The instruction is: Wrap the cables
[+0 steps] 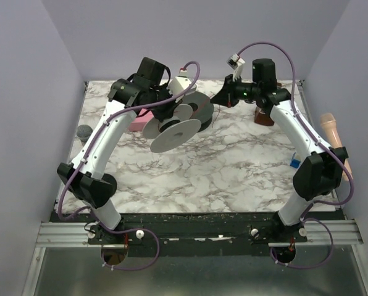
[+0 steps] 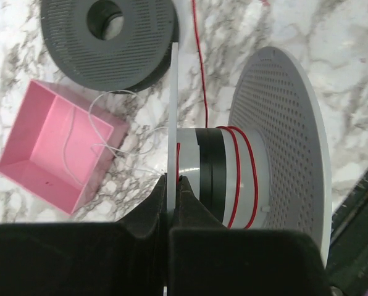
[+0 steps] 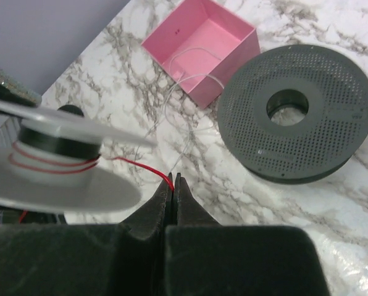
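Observation:
A light grey spool (image 1: pixel 175 128) is lifted above the marble table, and my left gripper (image 2: pixel 173 182) is shut on the edge of its far flange. A few turns of thin red cable (image 2: pixel 236 179) lie around the spool's hub (image 2: pixel 209 176). From there the cable (image 2: pixel 204 80) runs taut away from the hub. In the right wrist view the same cable (image 3: pixel 141 165) leaves the spool (image 3: pixel 54 179) and ends between the tips of my right gripper (image 3: pixel 173 179), which is shut on it. The right gripper (image 1: pixel 220 97) hovers to the right of the spool.
A dark grey perforated spool (image 3: pixel 298 111) lies flat on the table beside an open pink box (image 3: pixel 202 46). A thin white wire (image 2: pixel 94 123) trails out of the box. A brown object (image 1: pixel 264 117), a small blue piece (image 1: pixel 295 162) and a peach handle (image 1: pixel 332 132) sit at the right.

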`<state>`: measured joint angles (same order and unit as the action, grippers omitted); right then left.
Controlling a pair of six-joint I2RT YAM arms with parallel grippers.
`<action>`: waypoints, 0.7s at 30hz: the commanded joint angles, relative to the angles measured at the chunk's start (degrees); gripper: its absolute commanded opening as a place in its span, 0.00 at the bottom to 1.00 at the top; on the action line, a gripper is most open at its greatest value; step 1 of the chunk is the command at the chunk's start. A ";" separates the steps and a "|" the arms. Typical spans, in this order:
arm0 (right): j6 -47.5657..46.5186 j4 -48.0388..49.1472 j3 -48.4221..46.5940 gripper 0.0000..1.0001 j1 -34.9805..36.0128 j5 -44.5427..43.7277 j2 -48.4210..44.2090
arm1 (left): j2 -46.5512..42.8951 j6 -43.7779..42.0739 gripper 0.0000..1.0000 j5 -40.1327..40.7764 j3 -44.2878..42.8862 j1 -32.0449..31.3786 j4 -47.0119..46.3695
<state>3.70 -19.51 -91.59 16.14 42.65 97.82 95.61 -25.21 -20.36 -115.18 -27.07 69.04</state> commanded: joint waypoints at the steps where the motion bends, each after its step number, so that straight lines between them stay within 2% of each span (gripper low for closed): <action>1: -3.08 -16.31 -8.23 0.01 2.30 -1.78 0.08 | -0.35 2.44 0.00 17.26 4.33 -3.16 -14.34; 3: -5.90 -21.77 -12.80 0.01 4.42 -1.18 1.23 | 0.97 2.80 0.00 22.88 5.92 -4.22 -19.79; 5: -3.89 -23.73 -15.89 0.01 5.13 3.20 1.93 | 2.38 4.46 0.00 26.32 6.80 -4.31 -25.58; 7: 2.68 -20.16 -14.24 0.01 5.30 8.30 1.06 | 3.70 7.44 0.00 28.26 6.98 -4.22 -30.16; 9: 10.58 -11.56 -10.38 0.01 6.09 11.21 -1.13 | 5.28 11.48 0.00 28.62 6.11 -3.96 -33.69; 14: 19.49 -0.63 -8.08 0.01 11.70 10.97 -3.07 | 10.02 22.46 0.00 27.57 0.32 -3.43 -38.18; 17: 19.06 2.10 -7.99 0.01 15.23 8.86 -3.16 | 12.75 30.81 0.00 24.15 -5.39 -2.29 -38.45; 21: 17.04 4.12 -4.57 0.01 17.61 1.40 -4.04 | 15.39 40.39 0.00 18.19 -12.87 -0.18 -37.49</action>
<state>18.92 -21.43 -98.17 29.63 43.90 97.30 108.01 1.10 0.23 -120.95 -30.74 37.54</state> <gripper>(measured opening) 0.014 0.032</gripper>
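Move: The left hand already grips one flange of the white spool, whose middle is about 2 cm back, 5 right and 5 below. The dark reel lies some 20 cm ahead of the left hand, 9 right and 26 down; the pink box is 20 ahead, 9 left. From the right hand, already pinching the red cable, the spool sits about 9 cm back, 13 left and 3 below; the dark reel, 12 ahead, 7 left, 24 down. Forward, some 14 cm and then also to the right, the left hand carries the gripped spool out towards the dark reel, dipping slightly before rising, and turns it about 30 degrees counter-clockwise. The right hand meanwhile swings left and back with a rise, around the spool's near side, keeping its pinch and drawing the red cable across. ##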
